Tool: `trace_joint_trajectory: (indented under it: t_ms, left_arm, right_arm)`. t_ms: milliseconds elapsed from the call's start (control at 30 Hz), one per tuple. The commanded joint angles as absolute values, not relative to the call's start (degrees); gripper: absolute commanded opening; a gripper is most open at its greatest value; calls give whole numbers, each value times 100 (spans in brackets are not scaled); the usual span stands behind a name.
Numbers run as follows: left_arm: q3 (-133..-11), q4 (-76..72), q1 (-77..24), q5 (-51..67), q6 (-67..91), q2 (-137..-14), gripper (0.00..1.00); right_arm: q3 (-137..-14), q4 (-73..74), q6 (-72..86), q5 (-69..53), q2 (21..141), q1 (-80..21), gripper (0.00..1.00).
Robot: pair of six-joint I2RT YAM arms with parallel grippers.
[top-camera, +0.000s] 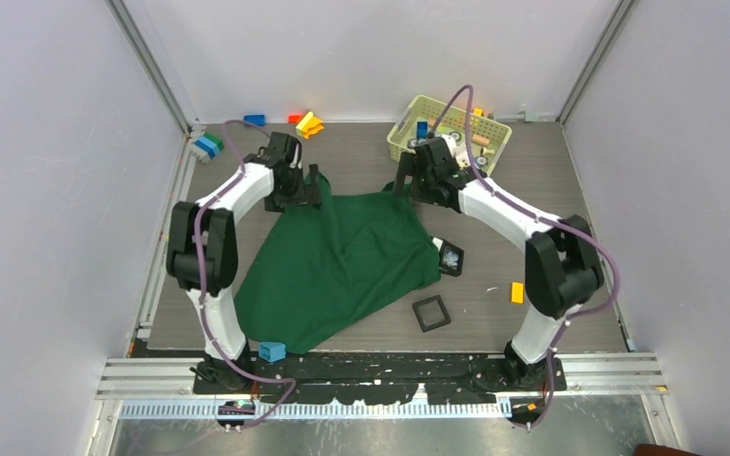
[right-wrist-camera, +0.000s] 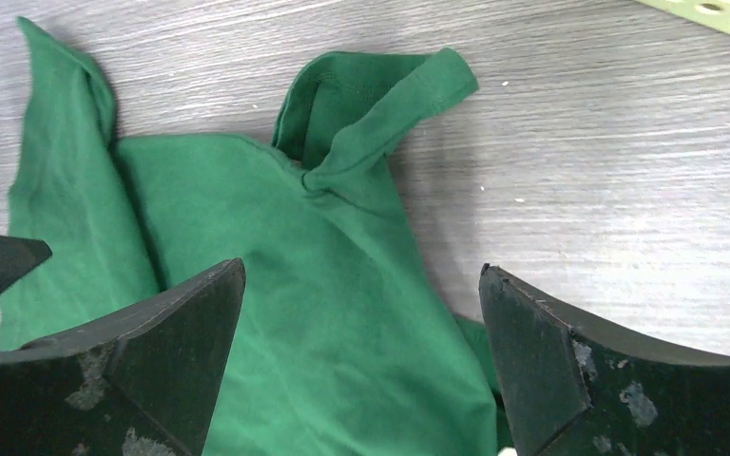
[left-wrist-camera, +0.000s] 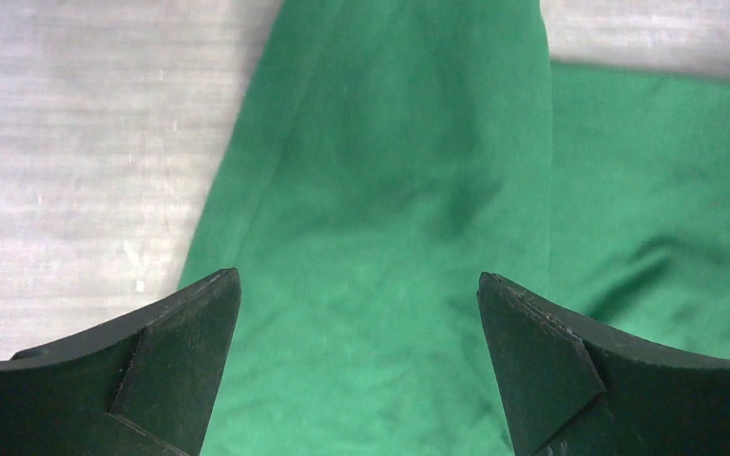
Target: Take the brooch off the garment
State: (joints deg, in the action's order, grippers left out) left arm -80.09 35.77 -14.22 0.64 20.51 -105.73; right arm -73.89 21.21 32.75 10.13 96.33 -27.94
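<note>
The dark green garment (top-camera: 342,261) lies spread in the middle of the table. The brooch (top-camera: 451,255), small, whitish and spiky, rests in a small black square tray just off the garment's right edge. My left gripper (top-camera: 297,190) hovers over the garment's far left corner; in the left wrist view it (left-wrist-camera: 356,277) is open, with only green cloth (left-wrist-camera: 380,190) below the gap. My right gripper (top-camera: 407,180) is at the far right corner; in the right wrist view it (right-wrist-camera: 361,266) is open above the cloth, near a folded sleeve (right-wrist-camera: 380,104).
A yellow-green basket (top-camera: 495,142) of small items stands at the back right. An empty black square tray (top-camera: 431,313) and an orange block (top-camera: 517,293) lie right of the garment. A blue block (top-camera: 272,351) sits at the near edge; coloured blocks (top-camera: 309,123) line the back.
</note>
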Motion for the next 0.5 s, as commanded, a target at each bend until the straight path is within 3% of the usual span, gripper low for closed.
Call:
trace_joint_trajectory:
  t_ms: [0,100,300,367,400,433,467]
  left_arm:
    - [-8804,3622,-1345,45,1933,-11271,100]
    - [-9100,3796,-1287,-259,1878,-11700,98]
    - [-9198,3745,-1116,155,1872,-12146,79]
    - [-9290,3803,-1088,191,1857,-12314,71]
    - [-9349,3849,-1070,224,1855,-12418,63]
    - [-9411,3892,-1035,293,1874,-12514,54]
    - [-9468,3933,-961,400,1887,-12610,39]
  right_arm:
    - [-7962,1816,3205,1065,10243,-2767,100]
    - [-8328,1772,3217,972,10787,-2761,100]
    - [-8801,1669,3329,810,11656,-2760,97]
    - [-8891,1614,3376,798,11860,-2760,88]
    - [-8955,1599,3408,791,11943,-2760,78]
    - [-8986,1595,3414,782,11966,-2755,72]
    - [-9045,1592,3413,780,11969,-2756,56]
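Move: The left hand goes for the garment's far-left edge, about 5 cm ahead, 1 cm left and 6 cm below; yellow blocks lie some 19 cm ahead, 2 cm right. For the right hand, the folded far-right corner is roughly 5 cm ahead, 3 cm left and 10 cm down, with the basket about 15 cm ahead, 7 cm right, and the black tray 9 cm back, 7 cm right. Both hands sink forward to the garment's far corners, left about 5 cm, right 9 cm down, fingers starting to close. ##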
